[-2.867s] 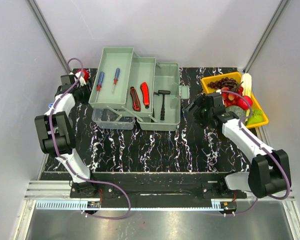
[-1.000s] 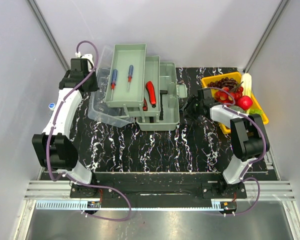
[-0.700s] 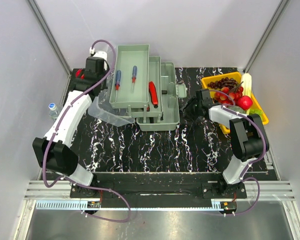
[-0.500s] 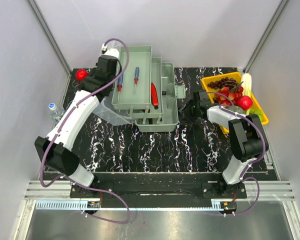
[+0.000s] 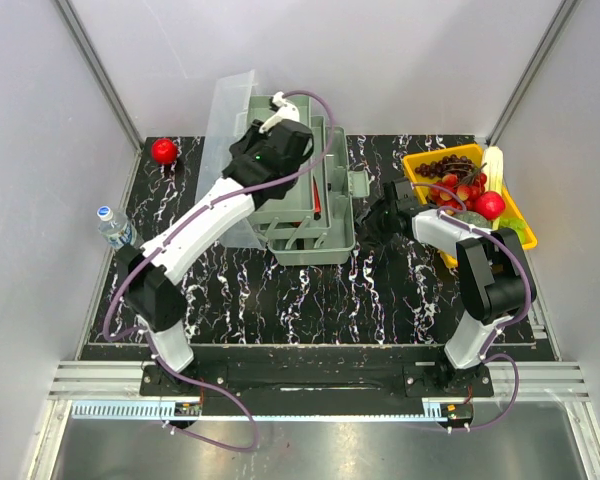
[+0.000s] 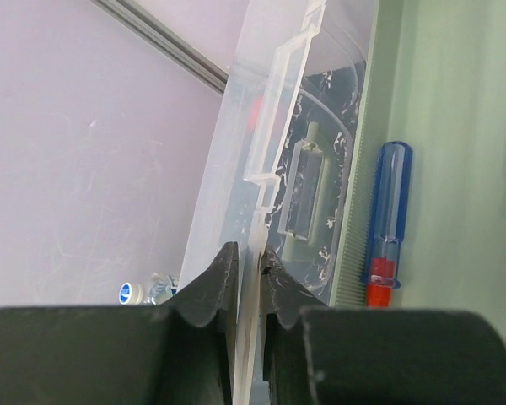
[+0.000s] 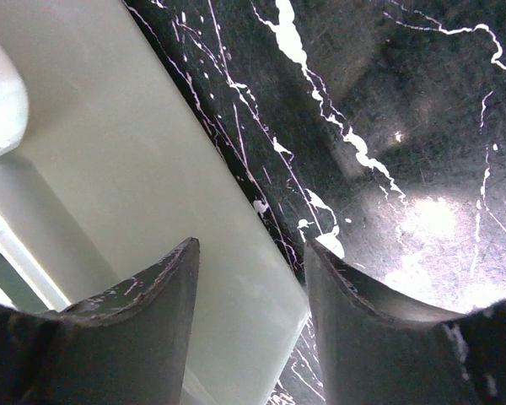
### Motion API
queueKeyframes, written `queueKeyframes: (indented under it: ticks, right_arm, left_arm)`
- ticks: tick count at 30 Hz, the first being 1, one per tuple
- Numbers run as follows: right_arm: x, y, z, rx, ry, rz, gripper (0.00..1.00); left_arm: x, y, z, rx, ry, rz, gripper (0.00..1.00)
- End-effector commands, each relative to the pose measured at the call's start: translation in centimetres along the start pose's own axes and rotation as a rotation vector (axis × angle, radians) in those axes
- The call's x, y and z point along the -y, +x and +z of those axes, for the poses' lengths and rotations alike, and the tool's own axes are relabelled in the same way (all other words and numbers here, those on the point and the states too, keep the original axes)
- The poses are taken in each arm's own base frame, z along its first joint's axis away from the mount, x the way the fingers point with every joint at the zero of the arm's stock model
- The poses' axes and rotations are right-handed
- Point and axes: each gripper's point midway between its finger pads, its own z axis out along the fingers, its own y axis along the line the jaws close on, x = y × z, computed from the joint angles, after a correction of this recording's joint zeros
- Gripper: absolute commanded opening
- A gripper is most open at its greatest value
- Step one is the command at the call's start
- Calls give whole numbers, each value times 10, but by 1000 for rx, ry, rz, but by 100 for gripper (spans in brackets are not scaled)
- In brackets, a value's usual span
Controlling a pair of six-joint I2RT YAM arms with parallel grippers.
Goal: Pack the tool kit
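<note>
The pale green toolbox (image 5: 315,235) stands mid-table with its trays folded in over the base. Its translucent lid (image 5: 230,125) stands nearly upright on the box's left side. My left gripper (image 5: 250,148) is shut on the lid's edge; the left wrist view shows both fingers pinching the clear rim (image 6: 246,253). A blue-handled screwdriver (image 6: 388,224) lies in the green tray beside the lid. My right gripper (image 5: 378,218) is open at the box's right side, below the latch (image 5: 365,183). In the right wrist view its fingers (image 7: 253,253) straddle the box's corner (image 7: 135,169). My left arm hides some of the other tools.
A yellow tray of fruit (image 5: 460,190) sits at the right, close behind my right arm. A red ball (image 5: 163,150) lies at the back left. A water bottle (image 5: 110,222) stands at the left edge, and also shows in the left wrist view (image 6: 135,293).
My left gripper has swung the lid from lying flat at the left up to nearly upright. The trays have slid in over the base. My right gripper has stayed at the box's right side.
</note>
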Motion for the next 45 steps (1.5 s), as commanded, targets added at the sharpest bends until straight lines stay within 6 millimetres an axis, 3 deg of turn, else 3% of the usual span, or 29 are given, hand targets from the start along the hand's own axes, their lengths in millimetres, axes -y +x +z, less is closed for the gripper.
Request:
queueKeyframes:
  ticks: [1, 4, 7, 9, 17, 20, 24, 27, 31, 35, 45]
  right_arm:
    - [-50, 2, -9, 12, -134, -50, 60]
    - [-50, 3, -9, 16, -145, -48, 61]
    - [-48, 3, -7, 20, -152, -45, 62]
    - [-46, 6, -8, 13, -166, -40, 62]
    - [-47, 0, -9, 32, -179, -34, 63]
    - [-45, -2, -8, 34, -175, -32, 64]
    - [-48, 1, -3, 6, -189, -46, 64]
    - [-51, 5, 1, -24, -213, -67, 64]
    - [-53, 8, 5, -49, -232, -106, 67]
    - [-52, 12, 5, -63, -246, -168, 77]
    - [-53, 0, -11, 9, -233, -246, 82]
  left_arm:
    - [-1, -54, -26, 128, -80, -280, 11]
    - [15, -60, -31, 140, -56, -291, 13]
    - [29, -62, -36, 150, -27, -299, 28]
    - [49, -64, -44, 165, 40, -298, 64]
    - [93, -63, -59, 167, 223, -341, 65]
    - [93, -62, -58, 162, 222, -348, 66]
    - [54, -82, -50, 163, 256, -453, 75]
    - [19, -83, -41, 149, 316, -565, 79]
    - [-9, -53, -17, 90, 315, -623, 81]
    - [-37, -19, 6, 13, 303, -691, 82]
    - [-112, 15, 36, -20, 235, -799, 88]
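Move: The clear lid's rim is already pinched in the left fingers. The half-folded top tray it should go over has its middle about 10 cm to this hand's right, level fore-and-aft, some 10 cm lower. The blue screwdriver in it lies about 5 cm ahead, 5 cm right and 8 cm down; the open box body is some 22 cm right and 27 cm below. From the right hand, the box body's middle is about 11 cm left and 5 cm farther out; the top tray, 22 cm left, 4 cm farther out and 15 cm higher. The raised lid is carried rightwards towards the box until the left fingers spread and let go of the rim. That hand reaches about 12 cm right in all, then sweeps back left some 20 cm, rising slightly and rolling its left side down about 40 degrees, to end open above the top tray. Beside the box's near right corner, the right hand edges 2 cm left and opens wider. ##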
